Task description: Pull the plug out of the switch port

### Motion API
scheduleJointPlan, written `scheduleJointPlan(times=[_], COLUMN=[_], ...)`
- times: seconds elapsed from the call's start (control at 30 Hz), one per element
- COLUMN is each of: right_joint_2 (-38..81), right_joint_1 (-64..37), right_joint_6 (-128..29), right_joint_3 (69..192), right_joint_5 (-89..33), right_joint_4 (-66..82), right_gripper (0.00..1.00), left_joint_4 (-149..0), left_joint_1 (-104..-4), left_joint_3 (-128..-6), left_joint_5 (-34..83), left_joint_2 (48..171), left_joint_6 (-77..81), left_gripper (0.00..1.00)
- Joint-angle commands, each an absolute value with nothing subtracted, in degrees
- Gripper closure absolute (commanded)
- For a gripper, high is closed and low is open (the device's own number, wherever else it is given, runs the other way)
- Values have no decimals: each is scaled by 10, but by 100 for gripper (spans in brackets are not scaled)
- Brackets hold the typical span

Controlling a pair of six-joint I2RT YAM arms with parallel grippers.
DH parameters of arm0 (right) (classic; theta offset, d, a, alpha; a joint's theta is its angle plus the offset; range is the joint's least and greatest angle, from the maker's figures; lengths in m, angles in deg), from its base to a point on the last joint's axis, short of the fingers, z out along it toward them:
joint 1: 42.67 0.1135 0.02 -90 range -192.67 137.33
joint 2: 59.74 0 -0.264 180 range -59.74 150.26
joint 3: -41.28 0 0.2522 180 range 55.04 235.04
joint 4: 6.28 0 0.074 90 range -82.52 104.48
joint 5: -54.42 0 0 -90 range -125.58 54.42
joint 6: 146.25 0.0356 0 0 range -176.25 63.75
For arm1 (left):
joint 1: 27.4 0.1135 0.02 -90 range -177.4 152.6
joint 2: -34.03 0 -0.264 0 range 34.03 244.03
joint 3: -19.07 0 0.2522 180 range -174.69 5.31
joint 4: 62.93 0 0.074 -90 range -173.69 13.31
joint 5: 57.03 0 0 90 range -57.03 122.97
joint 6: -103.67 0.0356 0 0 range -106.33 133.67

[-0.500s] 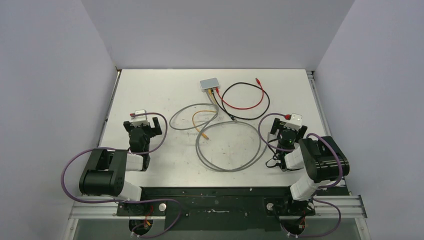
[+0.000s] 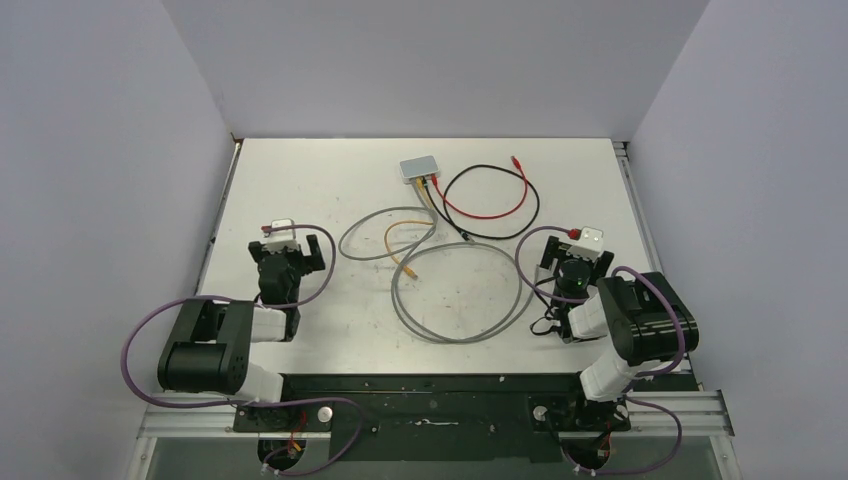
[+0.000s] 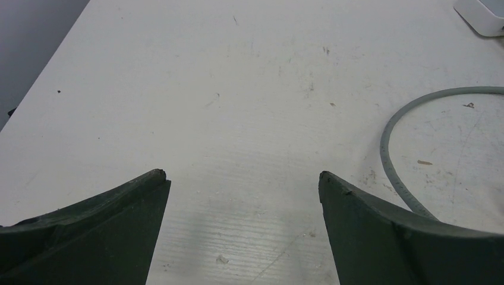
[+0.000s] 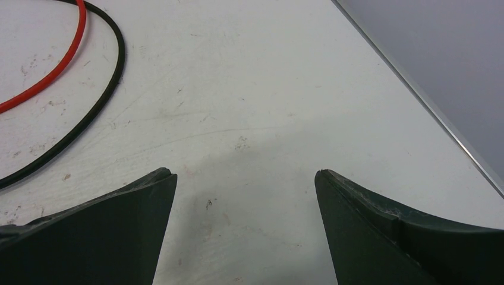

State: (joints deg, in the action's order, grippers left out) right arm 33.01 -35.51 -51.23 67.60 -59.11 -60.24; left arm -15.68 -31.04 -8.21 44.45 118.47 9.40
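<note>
The switch [image 2: 420,168], a small light-grey box, lies at the far middle of the table. Plugs [image 2: 428,184] of yellow, red, black and grey cables sit in its near edge; which sockets they fill is too small to tell. My left gripper [image 2: 288,244] hovers open over bare table, well to the near left of the switch. In the left wrist view the gripper [image 3: 241,178] holds nothing, and a corner of the switch [image 3: 482,15] shows at top right. My right gripper [image 2: 578,250] stands open at the near right, and in its wrist view the gripper [image 4: 245,173] is empty.
A long grey cable [image 2: 462,300] loops across the table's middle, and part of the grey cable [image 3: 393,155] curves beside my left fingers. The yellow cable [image 2: 400,243] ends loose. Red cable [image 4: 64,60] and black cable [image 4: 102,88] arc left of my right gripper. The table's right edge [image 4: 428,102] is near.
</note>
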Motion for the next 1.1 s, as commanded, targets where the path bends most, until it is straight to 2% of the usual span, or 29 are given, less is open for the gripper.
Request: scheduleJointPlan(times=[0.0,0.1,0.23,0.37,0.43,0.63,0.8,0.9,1.07], right_joint_2=[312,273,201,227,253,363,476,510,533], right_joint_1=[-334,-318,-325,-328,-330,-330,-329,-319,-325], right_joint_6=[-530,-535,-474,-434,-428,-375,-336,-340,-340], right_joint_3=[679,660,769,924,993,1191,1368,1417,1440], right_joint_5=[-614,-664,-721,-696,-650,-579,-616,-622,-437], right_joint_4=[-644,-658,-393,-178,-104,93,287,327,309], right_gripper=[10,10,10,10,10,10,10,10,10], left_joint_4=[-256,-431,-587,-736,-816,-928,-966,-992,-1029], left_joint_1=[-307,-306,-302,-291,-279,-241,-229,-229,-229], left_joint_3=[-139,-225,-325,-397,-433,-523,-575,-602,-636], left_joint_5=[404,408,423,526,534,461,349,330,307], left_joint_2=[1125,1073,1038,1036,1049,1111,1160,1191,1237], left_joint_6=[99,74,-9,-159,-202,-183,-165,-170,-185], left_gripper=[4,4,4,4,4,4,4,4,4])
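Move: The plugs sitting in the switch's near edge are what I'm after: from my right hand about 22 cm ahead and 29 cm to the left, some 6 cm lower. The switch lies just beyond them, 26 cm ahead and 32 cm left of that hand; the coiled black cable is 17 cm ahead and 16 cm left, the loose red end 29 cm ahead and 9 cm left. From my left hand the plugs are about 22 cm ahead and 26 cm right, 8 cm below. I swing my open right hand up and forward some 15 cm and slightly left, arching about 12 cm high, then sinking over the black and red cable loop towards the plugs as the fingers tip down some 30 degrees. My open left hand rises about 14 cm, then sinks most of the way back, ending 4 cm farther forward, tipped down and rolled left side down. ##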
